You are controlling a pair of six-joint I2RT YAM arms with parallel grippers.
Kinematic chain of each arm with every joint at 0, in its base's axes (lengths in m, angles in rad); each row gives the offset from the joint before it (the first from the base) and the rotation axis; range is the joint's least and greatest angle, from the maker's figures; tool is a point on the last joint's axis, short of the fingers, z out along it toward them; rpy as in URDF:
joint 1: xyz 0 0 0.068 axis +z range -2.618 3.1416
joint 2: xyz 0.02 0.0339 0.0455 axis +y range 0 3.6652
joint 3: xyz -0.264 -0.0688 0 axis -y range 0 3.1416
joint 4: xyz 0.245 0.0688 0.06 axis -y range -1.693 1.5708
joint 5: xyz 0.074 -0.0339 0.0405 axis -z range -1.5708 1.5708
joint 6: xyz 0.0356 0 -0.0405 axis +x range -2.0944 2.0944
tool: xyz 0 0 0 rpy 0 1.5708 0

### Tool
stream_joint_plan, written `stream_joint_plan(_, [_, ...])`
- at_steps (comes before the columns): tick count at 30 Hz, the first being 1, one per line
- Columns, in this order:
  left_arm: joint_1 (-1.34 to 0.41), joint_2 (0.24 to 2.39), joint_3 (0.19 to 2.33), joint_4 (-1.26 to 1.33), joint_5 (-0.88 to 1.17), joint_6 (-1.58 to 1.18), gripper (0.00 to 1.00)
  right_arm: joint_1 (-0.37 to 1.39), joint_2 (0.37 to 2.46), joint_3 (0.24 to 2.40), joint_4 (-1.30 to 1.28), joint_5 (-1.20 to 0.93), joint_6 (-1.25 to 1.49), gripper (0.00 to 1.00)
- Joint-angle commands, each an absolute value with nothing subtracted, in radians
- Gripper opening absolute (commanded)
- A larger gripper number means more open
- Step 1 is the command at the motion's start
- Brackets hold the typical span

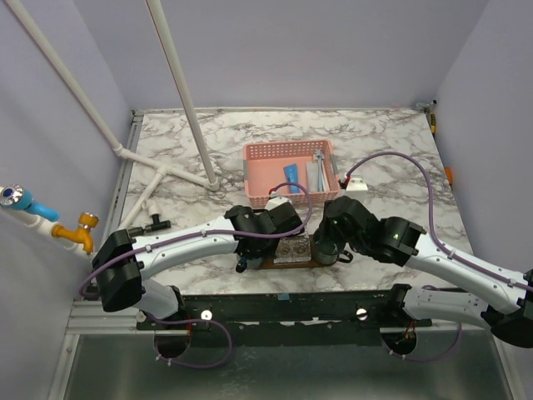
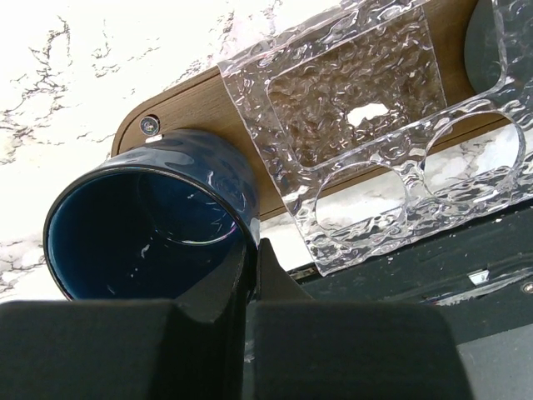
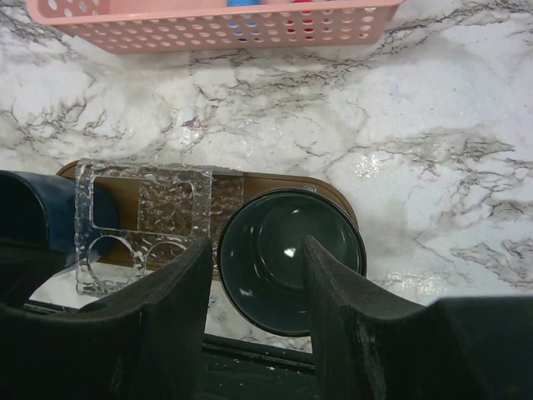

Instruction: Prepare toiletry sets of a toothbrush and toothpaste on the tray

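Note:
The toothpaste (image 1: 291, 177), a small blue tube, and white toothbrushes (image 1: 316, 171) lie in the pink basket (image 1: 260, 158). The brown wooden tray (image 2: 191, 108) sits near the table's front edge, mostly under both wrists. My left gripper (image 2: 252, 250) is shut on the wall of a dark blue cup (image 2: 141, 225) at the tray's left end, one finger inside and one outside. My right gripper (image 3: 256, 246) is open over a second dark cup (image 3: 291, 258) standing on the tray's right end (image 3: 333, 196). Its left finger is outside the rim, its right finger over the cup's mouth.
A clear textured plastic holder (image 2: 375, 108) with round holes lies across the tray's middle, overhanging its near edge. The pink basket (image 3: 208, 25) stands just behind the tray. White pipes (image 1: 179, 92) cross the back left.

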State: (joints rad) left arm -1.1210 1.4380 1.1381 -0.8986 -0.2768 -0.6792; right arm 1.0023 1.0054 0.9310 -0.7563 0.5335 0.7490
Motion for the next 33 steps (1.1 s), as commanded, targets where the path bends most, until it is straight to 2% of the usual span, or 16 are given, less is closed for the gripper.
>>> stream_joint_plan(1, [-1.126,1.460,1.179,-0.892,-0.312,-0.666,0.00,1.008,0.996,0.916,-0.755,0.537,0.766,0.50])
stream_joint_plan(15, [-1.126,1.487,1.209,-0.913,-0.331,-0.653,0.00,1.009,1.001,0.919,-0.755,0.538,0.765,0.50])
stream_joint_plan(19, [-1.126,1.478,1.216,-0.922,-0.336,-0.653,0.00,1.008,1.001,0.920,-0.755,0.541,0.764,0.53])
stream_joint_plan(23, [-1.126,1.464,1.216,-0.920,-0.335,-0.648,0.10,1.009,1.003,0.927,-0.755,0.541,0.763,0.54])
stream_joint_plan(33, [-1.126,1.439,1.225,-0.937,-0.341,-0.636,0.24,1.009,1.010,0.953,-0.758,0.541,0.756,0.55])
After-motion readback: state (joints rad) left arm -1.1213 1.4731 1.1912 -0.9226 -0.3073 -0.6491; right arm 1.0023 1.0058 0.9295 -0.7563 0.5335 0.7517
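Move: The blue mug stands upright, its rim already pinched by the left fingers on its right side; its middle is about 4 cm to that hand's left, 2 cm ahead and 4 cm below. The clear holder lies some 9 cm right, 1 cm ahead and 5 cm down, and the green mug about 20 cm right, roughly 1 cm ahead, 5 cm down. From the right hand the blue mug lies about 23 cm left, level front to back, 10 cm below. The blue mug's rim is still pinched as the left hand eases it forward, slightly right, under 1 cm in all, staying level. Then the fingers open to about a fifth, one inside the mug and one outside, letting go of the rim as the hand starts to rise, by about half a centimetre. ##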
